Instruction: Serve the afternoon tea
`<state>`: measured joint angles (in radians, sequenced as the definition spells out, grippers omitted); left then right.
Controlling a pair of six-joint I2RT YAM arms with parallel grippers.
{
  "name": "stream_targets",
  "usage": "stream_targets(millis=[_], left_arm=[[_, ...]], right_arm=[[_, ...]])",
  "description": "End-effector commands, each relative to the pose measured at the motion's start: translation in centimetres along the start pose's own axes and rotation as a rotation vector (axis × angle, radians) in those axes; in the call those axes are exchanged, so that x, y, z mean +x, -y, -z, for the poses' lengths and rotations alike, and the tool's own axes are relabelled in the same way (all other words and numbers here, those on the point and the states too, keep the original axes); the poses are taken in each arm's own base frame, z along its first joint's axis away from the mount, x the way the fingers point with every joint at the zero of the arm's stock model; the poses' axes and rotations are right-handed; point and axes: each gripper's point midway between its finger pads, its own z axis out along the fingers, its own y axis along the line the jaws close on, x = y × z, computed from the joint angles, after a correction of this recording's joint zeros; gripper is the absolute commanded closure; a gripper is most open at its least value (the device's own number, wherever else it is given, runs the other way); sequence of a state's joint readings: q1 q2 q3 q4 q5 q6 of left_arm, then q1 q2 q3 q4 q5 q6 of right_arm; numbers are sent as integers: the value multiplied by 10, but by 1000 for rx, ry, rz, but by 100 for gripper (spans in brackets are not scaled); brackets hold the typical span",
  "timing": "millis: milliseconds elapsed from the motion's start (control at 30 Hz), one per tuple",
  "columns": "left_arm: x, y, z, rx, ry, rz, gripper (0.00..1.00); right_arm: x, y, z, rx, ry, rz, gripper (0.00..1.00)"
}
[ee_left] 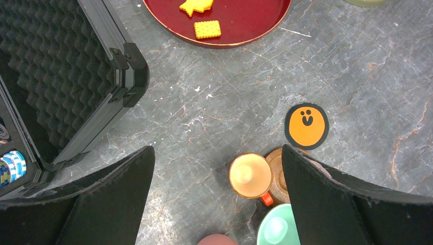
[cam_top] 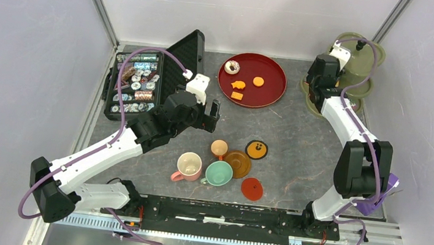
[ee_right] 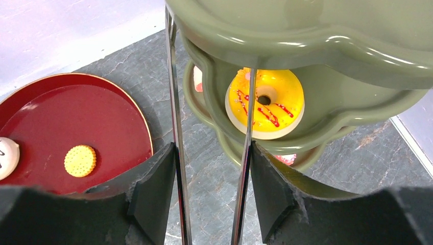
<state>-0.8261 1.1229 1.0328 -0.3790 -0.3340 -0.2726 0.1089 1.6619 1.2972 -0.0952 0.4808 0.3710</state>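
My right gripper (ee_right: pixel 212 148) is half open on the thin metal tongs (ee_right: pixel 176 102), whose two arms stand spread apart. They reach to a yellow donut (ee_right: pixel 265 104) lying on the middle tier of the green stand (ee_right: pixel 357 109); one arm crosses the donut, and it is not pinched. My left gripper (ee_left: pixel 218 150) hangs open and empty above the small orange cup (ee_left: pixel 250 175), beside the brown saucer (ee_left: pixel 275 163) and mint cup (ee_left: pixel 275 227). The red tray (cam_top: pixel 270 67) holds a white donut (cam_top: pixel 232 67) and three orange biscuits (cam_top: pixel 258 81).
An open black case (cam_top: pixel 135 85) of poker chips lies at the back left. A pink cup (cam_top: pixel 188 165), an orange face saucer (cam_top: pixel 256 149) and a red saucer (cam_top: pixel 252 189) sit in front. The green stand (cam_top: pixel 351 64) fills the back right corner by the wall.
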Motion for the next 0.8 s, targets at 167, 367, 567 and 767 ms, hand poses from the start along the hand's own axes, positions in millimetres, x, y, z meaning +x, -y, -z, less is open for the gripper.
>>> stream_targets(millis=[167,367,567,767], left_arm=[[-14,3,4,22,53,15,0],[-13,3,3,23,49,16,0],[-13,6,1,31,43,17,0],[-13,5,0,25,43,22,0]], right_arm=[[-35,-2,29,-72,71,13,38],[-35,-5,45,-127,63,41,37],[-24,-29,66,-301,51,129,38],[-5,-94,94,-619,34,268,37]])
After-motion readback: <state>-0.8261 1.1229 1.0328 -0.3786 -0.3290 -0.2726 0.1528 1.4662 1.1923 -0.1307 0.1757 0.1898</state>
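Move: The right hand holds the part-open metal tongs, right prong under the top tier of the stand. The red tray it heads for is centred about 11 cm ahead, 22 cm left and 20 cm below, its round biscuit 3 cm right of that centre. The yellow donut on the middle tier lies 5 cm ahead, 8 cm right, 8 cm below; the blue donut is 7 cm beyond it and 2 cm left. From the left hand, the tray is roughly 32 cm ahead and 13 cm right. Backing up and out first, the right arm lifts about 3.5 cm while drawing back, sliding the tongs out from beneath the stand's top tier. It then swings left towards the red tray, about 6 cm in all and faster at the end, sinking slightly while the hand turns some 20 degrees counter-clockwise. The fingers keep the tongs part-open and empty. ##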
